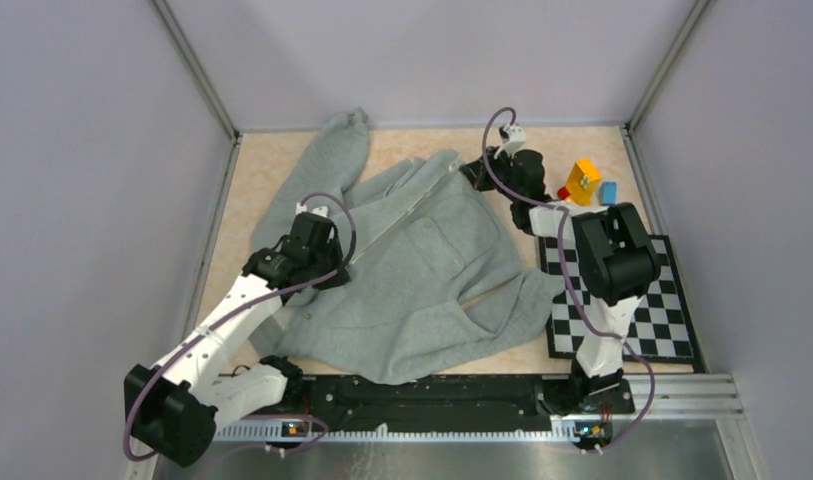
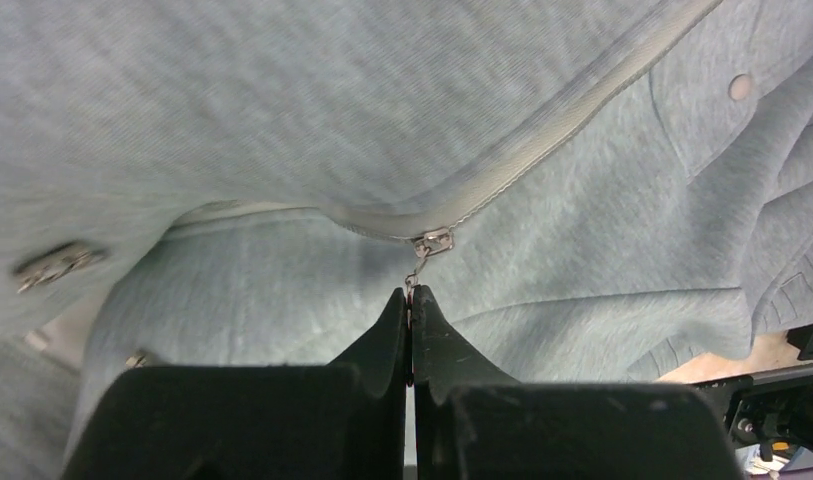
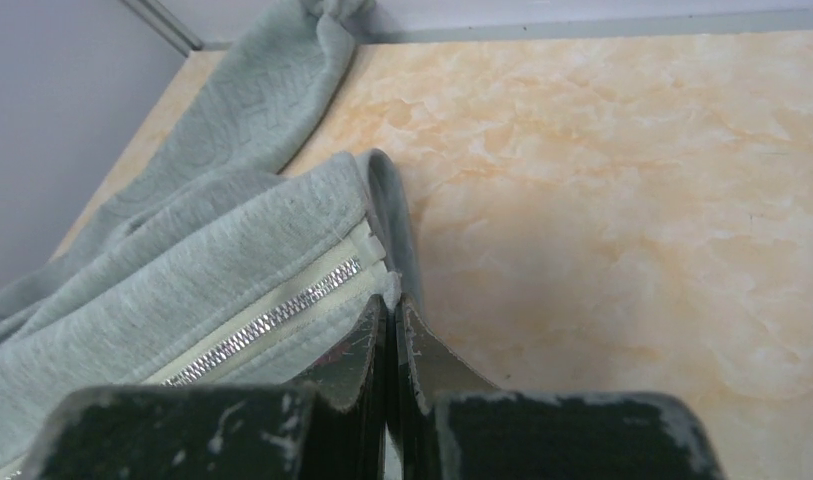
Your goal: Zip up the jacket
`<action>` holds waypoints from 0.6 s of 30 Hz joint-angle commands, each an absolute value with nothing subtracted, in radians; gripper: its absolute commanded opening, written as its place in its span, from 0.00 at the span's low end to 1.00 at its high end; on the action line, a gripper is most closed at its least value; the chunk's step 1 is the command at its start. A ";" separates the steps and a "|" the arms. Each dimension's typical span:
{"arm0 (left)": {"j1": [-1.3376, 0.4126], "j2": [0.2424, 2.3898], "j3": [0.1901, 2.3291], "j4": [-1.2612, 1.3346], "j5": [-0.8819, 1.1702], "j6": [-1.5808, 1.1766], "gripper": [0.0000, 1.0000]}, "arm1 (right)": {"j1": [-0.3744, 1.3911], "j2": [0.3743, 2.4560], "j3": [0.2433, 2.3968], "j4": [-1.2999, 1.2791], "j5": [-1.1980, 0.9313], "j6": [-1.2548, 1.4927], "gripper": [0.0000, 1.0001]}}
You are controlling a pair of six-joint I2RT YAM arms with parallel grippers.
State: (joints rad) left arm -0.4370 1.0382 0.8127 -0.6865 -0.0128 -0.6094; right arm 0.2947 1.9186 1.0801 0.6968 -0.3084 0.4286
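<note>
The light grey jacket (image 1: 422, 290) lies rumpled across the middle of the table, one sleeve reaching toward the back left corner. Its zipper (image 1: 402, 215) runs diagonally from lower left to upper right. My left gripper (image 1: 330, 268) sits at the zipper's lower end. In the left wrist view the left gripper (image 2: 410, 292) is shut on the thin metal pull hanging from the slider (image 2: 434, 242). My right gripper (image 1: 474, 172) is at the zipper's upper end. In the right wrist view the right gripper (image 3: 392, 300) is shut on the jacket's edge, just beside the silver zipper teeth (image 3: 272, 320).
A black-and-white checkered mat (image 1: 642, 310) lies at the right, under the right arm. Behind it stand a yellow-orange block (image 1: 583, 180), a blue block (image 1: 608, 192) and a small red one (image 1: 563, 192). Grey walls close in the table on three sides.
</note>
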 commanded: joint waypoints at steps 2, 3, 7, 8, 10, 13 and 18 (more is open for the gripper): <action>-0.430 1.003 0.971 -1.031 -0.095 -0.627 0.00 | 0.244 1.968 1.189 0.721 -0.183 0.337 0.00; -0.431 0.998 0.999 -1.070 -0.111 -0.624 0.00 | 0.244 1.978 1.200 0.716 -0.174 0.333 0.00; -0.430 0.977 1.099 -1.209 -0.158 -0.613 0.00 | 0.233 2.021 1.236 0.716 -0.151 0.335 0.00; -0.431 0.974 1.113 -1.245 -0.178 -0.609 0.00 | 0.229 2.032 1.244 0.718 -0.151 0.336 0.00; -0.431 0.966 1.135 -1.296 -0.208 -0.599 0.00 | 0.222 2.046 1.256 0.716 -0.147 0.328 0.00; -0.430 0.963 1.163 -1.356 -0.235 -0.590 0.00 | 0.213 2.063 1.272 0.710 -0.145 0.318 0.00; -0.430 0.959 1.184 -1.416 -0.254 -0.565 0.00 | 0.197 2.087 1.303 0.687 -0.139 0.303 0.00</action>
State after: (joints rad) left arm -0.4370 0.9848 1.1389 -1.2011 -0.1776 -0.6052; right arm 0.2829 2.0609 1.2255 0.6403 -0.2981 0.3672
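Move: The left hand has the zip's pull tab in its tips, slider about 2 cm ahead of and just below them; the small metal fittings at the zip's lower end lie roughly 6 cm back, 8 cm left and 6 cm lower. The right hand holds the jacket's collar corner right at its fingertips. From it the slider is some 20 cm back and 22 cm left, the chest pocket about 16 cm back and 4 cm left. Still pinching the pull tab, the left hand lifts about 7 cm while drawing left and back some 6–7 cm, towards the metal fittings at the zip's lower end, wrist tilting about 10 degrees with its left side rising. The right hand keeps its pinch on the collar corner and eases it forward and down, roughly 4 cm in all, away from the slider. ##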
